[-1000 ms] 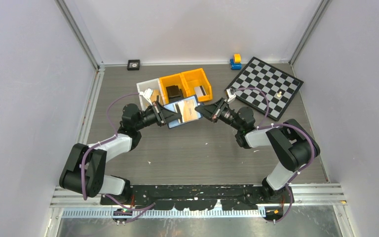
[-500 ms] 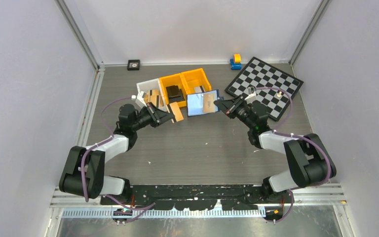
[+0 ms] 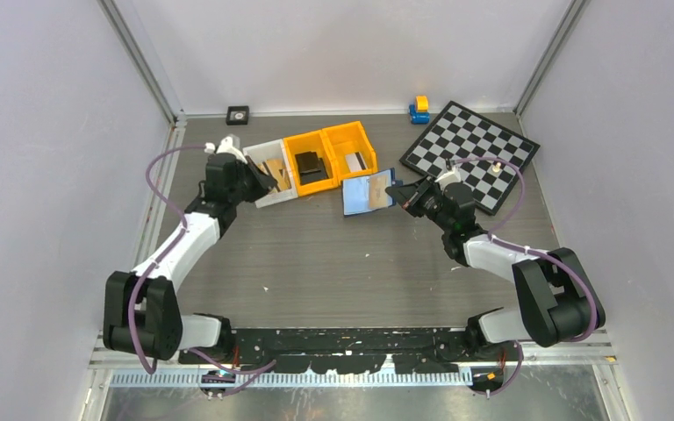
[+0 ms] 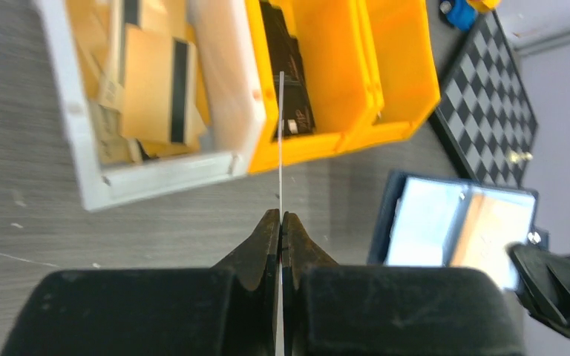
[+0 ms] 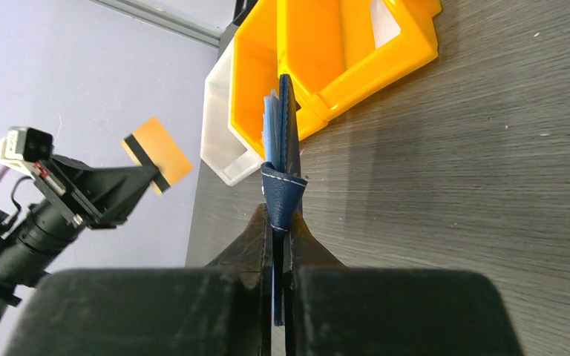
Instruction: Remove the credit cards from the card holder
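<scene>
My right gripper point(image 3: 398, 192) point(image 5: 280, 222) is shut on one edge of the navy card holder point(image 3: 367, 193) point(image 5: 283, 167). It holds the holder open, just in front of the orange bins. A tan credit card point(image 3: 375, 190) point(image 4: 490, 231) still shows in the holder's right pocket. My left gripper point(image 3: 260, 180) point(image 4: 280, 215) is shut on another tan credit card with a black stripe point(image 5: 157, 154). In the left wrist view this card point(image 4: 280, 148) is a thin edge-on line. It hangs near the front of the white bin point(image 3: 261, 198), well left of the holder.
The white bin point(image 4: 156, 172) holds several tan cards point(image 4: 148, 81). Two orange bins point(image 3: 358, 132) stand beside it, one with a black item point(image 3: 309, 164). A chessboard point(image 3: 474, 153) lies at the back right, a blue and yellow toy point(image 3: 419, 110) just left of its back corner. A small black square point(image 3: 238, 114) sits by the back wall.
My left gripper pulled a tan card away from the holder and carried it left and back to the white bin. My right gripper moved the open holder slightly right.
</scene>
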Available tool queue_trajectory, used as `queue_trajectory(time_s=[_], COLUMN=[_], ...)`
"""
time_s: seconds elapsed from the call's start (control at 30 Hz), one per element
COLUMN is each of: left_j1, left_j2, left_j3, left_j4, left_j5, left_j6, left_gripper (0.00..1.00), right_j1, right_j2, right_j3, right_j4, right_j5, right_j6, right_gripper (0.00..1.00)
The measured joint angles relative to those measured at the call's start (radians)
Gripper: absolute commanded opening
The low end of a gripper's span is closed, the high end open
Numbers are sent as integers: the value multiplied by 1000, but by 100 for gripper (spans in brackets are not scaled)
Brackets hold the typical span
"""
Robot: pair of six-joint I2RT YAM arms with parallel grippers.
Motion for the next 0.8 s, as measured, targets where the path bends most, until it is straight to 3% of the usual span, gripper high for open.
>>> queue_trajectory(time_s=[0.17, 0.53, 0.57, 0.8], left_j1=[58, 112, 112, 111], left_j2=[71, 323, 333, 337], left_j3=[128, 220, 231, 253], left_j4=[-80, -119, -119, -99], left_j5=[-55, -20, -16, 35], left_j6=[60, 93, 96, 111], left_gripper=[0, 0, 4, 62], right_j1=[0, 0, 0, 0], right_j2=[0, 0, 0, 0], right_j3=[0, 0, 0, 0], right_j4=[0, 1, 2, 8], right_j5=[-7, -22, -24, -34], right_j6=[0, 1, 1, 6], right_gripper=[1, 1, 1, 0])
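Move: My left hand still holds a card. The white bin's middle lies about 9 cm ahead of it, 5 cm to its left and 13 cm below. The near orange bin stands some 12 cm ahead and 5 cm right, the far orange bin about 14 cm ahead and 15 cm right, both similarly low. The open card holder hangs around 22 cm right, level ahead, 3 cm lower. From my right hand, the white bin is about 10 cm ahead, 30 cm left, 12 cm below. I swing the card over the white bin with my left hand, forward and left about 5 cm with a slight rise, then sink some 7 cm towards the cards lying in it, tipping my fingers about 10 degrees farther down. At the bottom I ease forward and slightly up, then open my fingers to nearly half and let go of the card. ##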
